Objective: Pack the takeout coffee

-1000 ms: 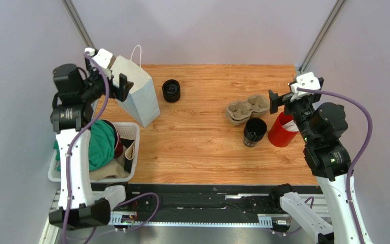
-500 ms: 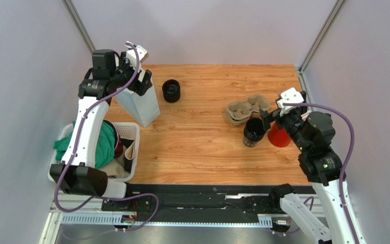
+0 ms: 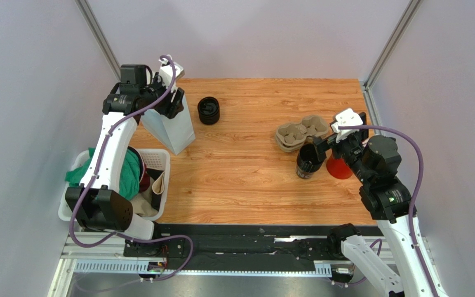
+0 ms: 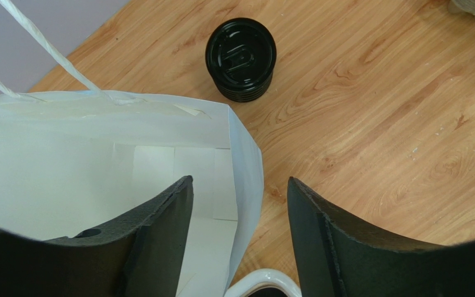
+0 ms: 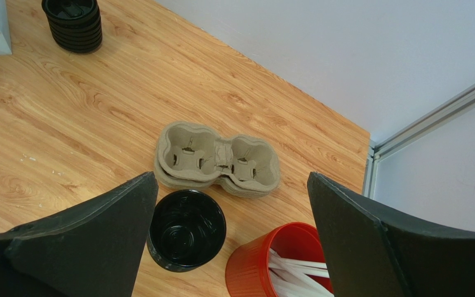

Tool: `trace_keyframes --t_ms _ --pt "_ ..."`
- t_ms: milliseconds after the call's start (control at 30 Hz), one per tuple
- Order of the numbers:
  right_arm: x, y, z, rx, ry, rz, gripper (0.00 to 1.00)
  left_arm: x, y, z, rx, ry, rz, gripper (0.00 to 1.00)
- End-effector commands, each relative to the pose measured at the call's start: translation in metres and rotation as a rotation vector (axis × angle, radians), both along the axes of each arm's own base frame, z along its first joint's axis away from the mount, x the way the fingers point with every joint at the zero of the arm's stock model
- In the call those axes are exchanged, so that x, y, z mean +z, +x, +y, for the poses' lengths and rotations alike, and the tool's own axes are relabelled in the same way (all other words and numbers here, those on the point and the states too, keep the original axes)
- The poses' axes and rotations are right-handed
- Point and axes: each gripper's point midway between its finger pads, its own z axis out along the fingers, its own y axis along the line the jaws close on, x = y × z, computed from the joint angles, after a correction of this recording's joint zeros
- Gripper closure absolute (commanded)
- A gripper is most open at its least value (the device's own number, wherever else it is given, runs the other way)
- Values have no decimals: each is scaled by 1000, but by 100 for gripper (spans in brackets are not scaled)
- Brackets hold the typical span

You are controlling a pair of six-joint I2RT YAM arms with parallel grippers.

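Observation:
A stack of black cup lids stands on the table right of the white paper bag (image 3: pixel 175 130). The left wrist view shows the stack of lids beyond the bag's open mouth (image 4: pixel 66 154). My left gripper (image 3: pixel 173 102) hovers over the bag's right rim. It (image 4: pixel 240 185) is open, with one finger over the bag's inside and the other outside, and the bag wall untouched between them. My right gripper (image 3: pixel 323 147) is wide open and empty (image 5: pixel 230 176) above a lidless black cup (image 5: pixel 186 230).
A cardboard cup tray (image 3: pixel 300 131) lies behind the lidless black cup (image 3: pixel 309 161). A red cup with white straws (image 3: pixel 339 166) stands beside it, near the table's right edge. A white basket (image 3: pixel 159 162) with clothes sits at the left.
My left arm swung right from the back left corner to over the bag's rim, and its jaws narrowed. My right arm came down, over the lidless cup and red cup.

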Motion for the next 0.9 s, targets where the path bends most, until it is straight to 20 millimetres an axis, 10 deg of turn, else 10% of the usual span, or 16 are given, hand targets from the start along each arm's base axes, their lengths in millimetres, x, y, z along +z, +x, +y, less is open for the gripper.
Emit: trace_keyframes --t_ms 0,500,867 --pt "13 1 -1 -8 3 -58 1 -14 0 1 -15 34 24 36" --pt "11 1 -3 -19 -4 -69 1 -28 -2 -11 -39 51 55 85" --pt "8 3 -3 -23 -10 -66 1 -25 -25 -34 -86 41 68 91"
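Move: The paper bag stands under the left hand, which has the bag's narrow right side between its half-open fingers; its middle is about 5 cm ahead, 7 left and 12 below. The stack of black lids is some 9 cm ahead, 9 right and 21 down; the white basket roughly 15 back, 23 left and 22 down. From the right hand, the bag lies about 57 cm left, 14 ahead and 15 below. Left hand sinks about 3 cm, closes to pinch the bag's right rim, then draws it some 3 cm right. ##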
